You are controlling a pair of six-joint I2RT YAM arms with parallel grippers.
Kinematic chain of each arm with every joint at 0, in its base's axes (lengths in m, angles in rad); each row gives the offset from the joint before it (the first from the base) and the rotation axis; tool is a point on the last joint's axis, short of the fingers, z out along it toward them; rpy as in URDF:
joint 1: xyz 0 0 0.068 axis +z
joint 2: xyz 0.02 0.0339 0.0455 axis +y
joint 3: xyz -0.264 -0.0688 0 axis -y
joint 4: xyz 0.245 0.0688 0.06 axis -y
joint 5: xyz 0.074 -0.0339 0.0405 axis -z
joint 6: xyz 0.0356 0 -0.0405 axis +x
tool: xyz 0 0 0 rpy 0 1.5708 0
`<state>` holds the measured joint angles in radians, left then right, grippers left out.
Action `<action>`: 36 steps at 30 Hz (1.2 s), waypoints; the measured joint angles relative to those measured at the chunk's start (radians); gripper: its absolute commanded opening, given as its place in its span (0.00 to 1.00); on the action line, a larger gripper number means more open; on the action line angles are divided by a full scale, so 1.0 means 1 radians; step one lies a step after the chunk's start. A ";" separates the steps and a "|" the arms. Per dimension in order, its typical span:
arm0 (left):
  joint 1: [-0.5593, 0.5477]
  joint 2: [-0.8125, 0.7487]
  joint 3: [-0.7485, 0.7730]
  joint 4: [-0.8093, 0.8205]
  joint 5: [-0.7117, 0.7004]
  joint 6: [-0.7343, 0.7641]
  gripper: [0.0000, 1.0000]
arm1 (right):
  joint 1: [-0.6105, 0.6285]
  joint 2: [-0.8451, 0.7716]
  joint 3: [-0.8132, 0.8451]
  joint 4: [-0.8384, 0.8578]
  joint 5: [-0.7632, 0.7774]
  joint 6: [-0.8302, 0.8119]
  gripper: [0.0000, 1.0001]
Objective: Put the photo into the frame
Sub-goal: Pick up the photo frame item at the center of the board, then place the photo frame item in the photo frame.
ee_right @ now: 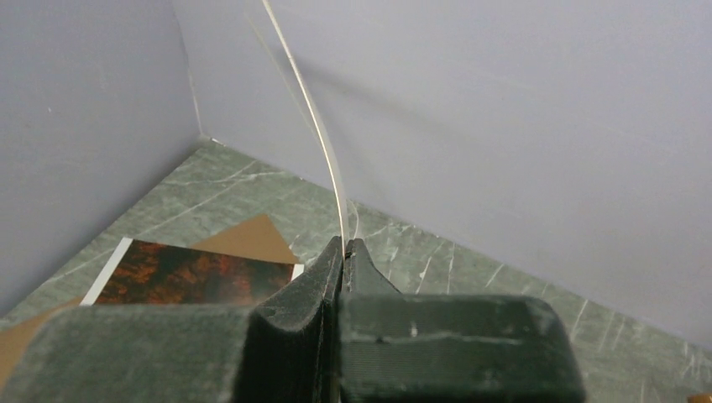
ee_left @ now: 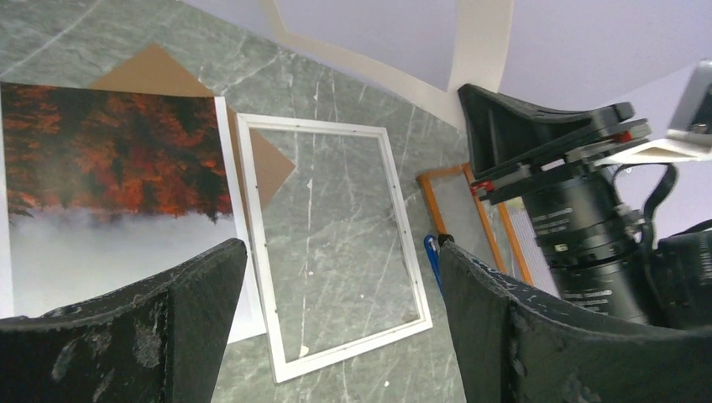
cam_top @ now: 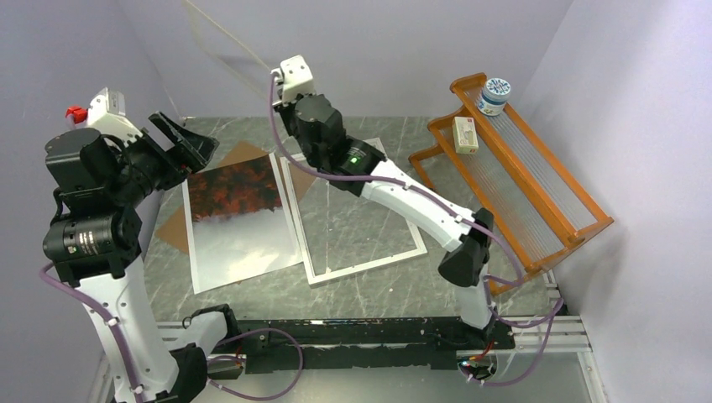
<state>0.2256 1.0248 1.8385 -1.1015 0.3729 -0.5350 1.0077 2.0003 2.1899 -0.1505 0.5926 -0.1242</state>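
The photo (cam_top: 239, 222) lies face up on the table, left of the frame, and shows in the left wrist view (ee_left: 109, 168) and the right wrist view (ee_right: 189, 273). The frame (cam_top: 369, 264) lies flat beside it with the table showing through its opening; its rim shows in the left wrist view (ee_left: 254, 235). My left gripper (cam_top: 189, 143) is open and empty, raised above the photo's far left (ee_left: 340, 327). My right gripper (cam_top: 281, 94) is shut on the edge of a clear thin pane (cam_top: 231, 50), held up in the air at the back (ee_right: 344, 248).
A brown backing board (cam_top: 239, 154) lies under the photo's far end and the frame's corner. An orange wooden rack (cam_top: 520, 185) stands at the right, holding a jar (cam_top: 494, 95) and a small box (cam_top: 465, 134). Walls close in on the left, back and right.
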 measured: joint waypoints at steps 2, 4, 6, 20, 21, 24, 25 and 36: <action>0.000 0.000 -0.014 0.001 0.017 -0.001 0.90 | -0.010 -0.043 -0.038 -0.022 -0.010 0.028 0.00; 0.000 0.000 -0.037 0.006 0.035 -0.006 0.91 | -0.023 -0.113 -0.113 -0.044 -0.027 0.075 0.00; 0.000 0.004 -0.077 0.017 0.052 -0.012 0.91 | -0.042 -0.196 -0.213 -0.059 -0.046 0.127 0.00; 0.000 0.055 -0.330 0.111 0.146 -0.061 0.91 | -0.213 -0.710 -0.766 -0.048 -0.171 0.263 0.00; 0.000 0.053 -0.330 0.118 0.147 -0.061 0.90 | -0.212 -0.726 -0.786 -0.027 -0.193 0.214 0.00; 0.000 0.053 -0.332 0.128 0.147 -0.065 0.90 | -0.212 -0.768 -0.836 -0.006 -0.278 0.060 0.00; 0.000 0.053 -0.333 0.129 0.146 -0.068 0.90 | -0.212 -0.775 -0.842 -0.009 -0.304 0.027 0.00; 0.000 0.121 -0.290 0.093 0.062 -0.142 0.92 | -0.169 -0.777 -0.845 -0.190 -0.545 -0.237 0.00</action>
<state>0.2256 1.1461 1.5490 -1.0080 0.4351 -0.6769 0.8387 1.2232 1.3453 -0.3408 0.0479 -0.3607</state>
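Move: Held in the right fingers, the thin clear sheet is already up; the empty frame's middle lies about 13 cm to that hand's right, some 4 cm back and 43 cm below. The photo lies about 18 cm to its left, 7 cm back, and the blue tool some 35 cm to its right, 3 cm back, both also on the table. From the left hand the frame is about 13 cm ahead, 27 cm right and 46 cm below. Keeping its shut grip on the clear sheet, the right hand swings it rightward about 18 cm, in above the frame, drawing back all the while, about 11 cm in all, then creeps a few centimetres left again and sinks, its left side dropping and its fingers turning some 20 degrees counter-clockwise. The left hand, still wide open, drops about 10 cm and eases 6 cm forward, tipping down. ##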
